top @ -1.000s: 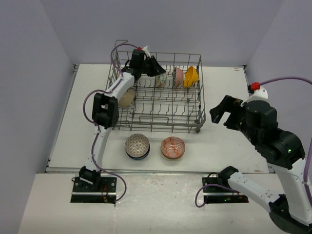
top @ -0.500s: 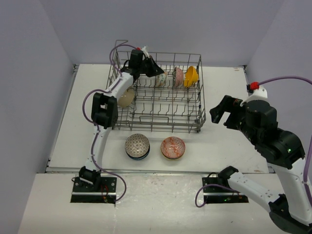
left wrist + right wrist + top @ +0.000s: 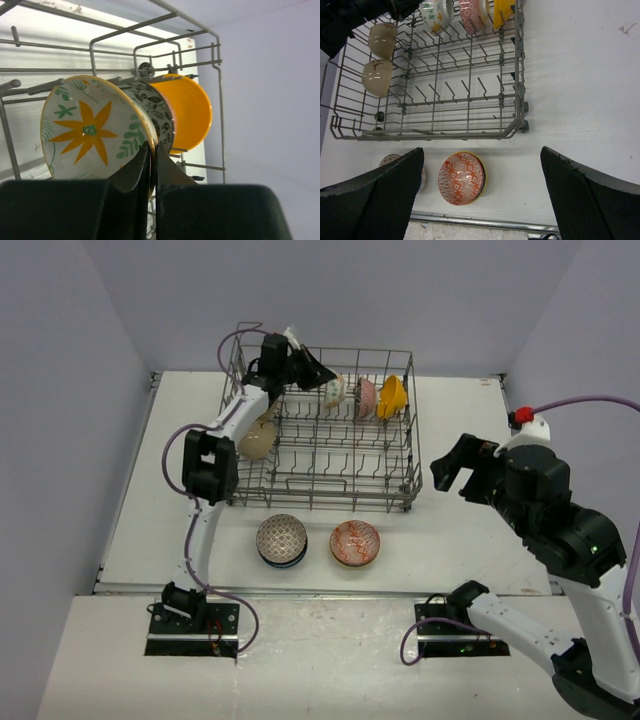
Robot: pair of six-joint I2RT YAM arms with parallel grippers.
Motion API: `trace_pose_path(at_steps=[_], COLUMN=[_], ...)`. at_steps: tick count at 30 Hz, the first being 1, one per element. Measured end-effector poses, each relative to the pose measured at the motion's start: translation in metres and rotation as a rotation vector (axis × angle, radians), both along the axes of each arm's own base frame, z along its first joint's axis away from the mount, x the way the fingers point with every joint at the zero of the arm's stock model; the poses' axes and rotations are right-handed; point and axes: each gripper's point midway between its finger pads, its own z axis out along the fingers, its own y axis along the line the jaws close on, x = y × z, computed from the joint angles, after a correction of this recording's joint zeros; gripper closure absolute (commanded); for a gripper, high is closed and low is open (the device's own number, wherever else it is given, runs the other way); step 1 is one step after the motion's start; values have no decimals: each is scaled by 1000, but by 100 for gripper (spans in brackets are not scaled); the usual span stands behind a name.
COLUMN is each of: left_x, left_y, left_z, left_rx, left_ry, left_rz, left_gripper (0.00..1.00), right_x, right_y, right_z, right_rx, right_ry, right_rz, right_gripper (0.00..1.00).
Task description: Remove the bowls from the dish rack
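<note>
The grey wire dish rack (image 3: 320,502) stands at the back of the table. My left gripper (image 3: 322,380) reaches into its back row and is shut on the rim of a white bowl with an orange flower (image 3: 92,130); the fingertips (image 3: 141,159) pinch the edge. Right behind it stand a dark-patterned bowl (image 3: 161,112) and an orange-yellow bowl (image 3: 187,110). Two beige bowls (image 3: 376,77) sit at the rack's left side. My right gripper (image 3: 460,465) hovers open to the right of the rack, above the table, holding nothing.
In front of the rack, a grey-brown-patterned bowl (image 3: 281,539) and a red-patterned bowl (image 3: 355,543) rest on the table near its front edge. The rack's right wall (image 3: 415,455) lies between my right gripper and the bowls. Purple walls enclose the table.
The left jaws have closed on the flower bowl's rim, and the wrist has risen slightly with the bowl. The right arm has not moved.
</note>
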Motion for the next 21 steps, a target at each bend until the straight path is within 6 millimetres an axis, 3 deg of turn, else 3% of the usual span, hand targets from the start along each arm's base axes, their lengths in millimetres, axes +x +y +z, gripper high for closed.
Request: trace_pose_path(at_steps=[14, 18, 21], left_x=[-4, -18, -46], left_y=[7, 6, 5], left_z=[108, 139, 164], left_rx=[-116, -57, 81], left_ry=[-198, -322, -423], left_rz=[11, -17, -8], left_gripper=[100, 100, 100], right_x=[-2, -1, 2], right_y=[-3, -4, -5], right_z=[3, 3, 13], right_rx=[0, -4, -5], right_ry=[-14, -15, -33], right_rz=[-6, -11, -23], right_gripper=[1, 1, 1])
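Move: Still held by the rim in the left fingers, the orange-flower bowl is coming off the rack's far row. The set-down bowls lie near the table's front: the red bowl about 40 cm back, 5 cm right and 13 cm below this hand, the grey stack equally far back and low, but 12 cm left. The pink bowl stands 9 cm right, 4 cm back; the yellow bowl 15 cm right, 4 cm back; both 6 cm lower. From the right hand, the red bowl is roughly level forward, 16 cm left, 31 cm below. Lifting the orange-flower bowl almost straight up with the left hand, some 16 cm, clear of the rack's tines and away from the pink bowl beside it. Near the top the hand gathers pace and begins to draw back, about 5 cm, as the wrist tips the fingers up by some 25 degrees; they stay shut on the rim. ##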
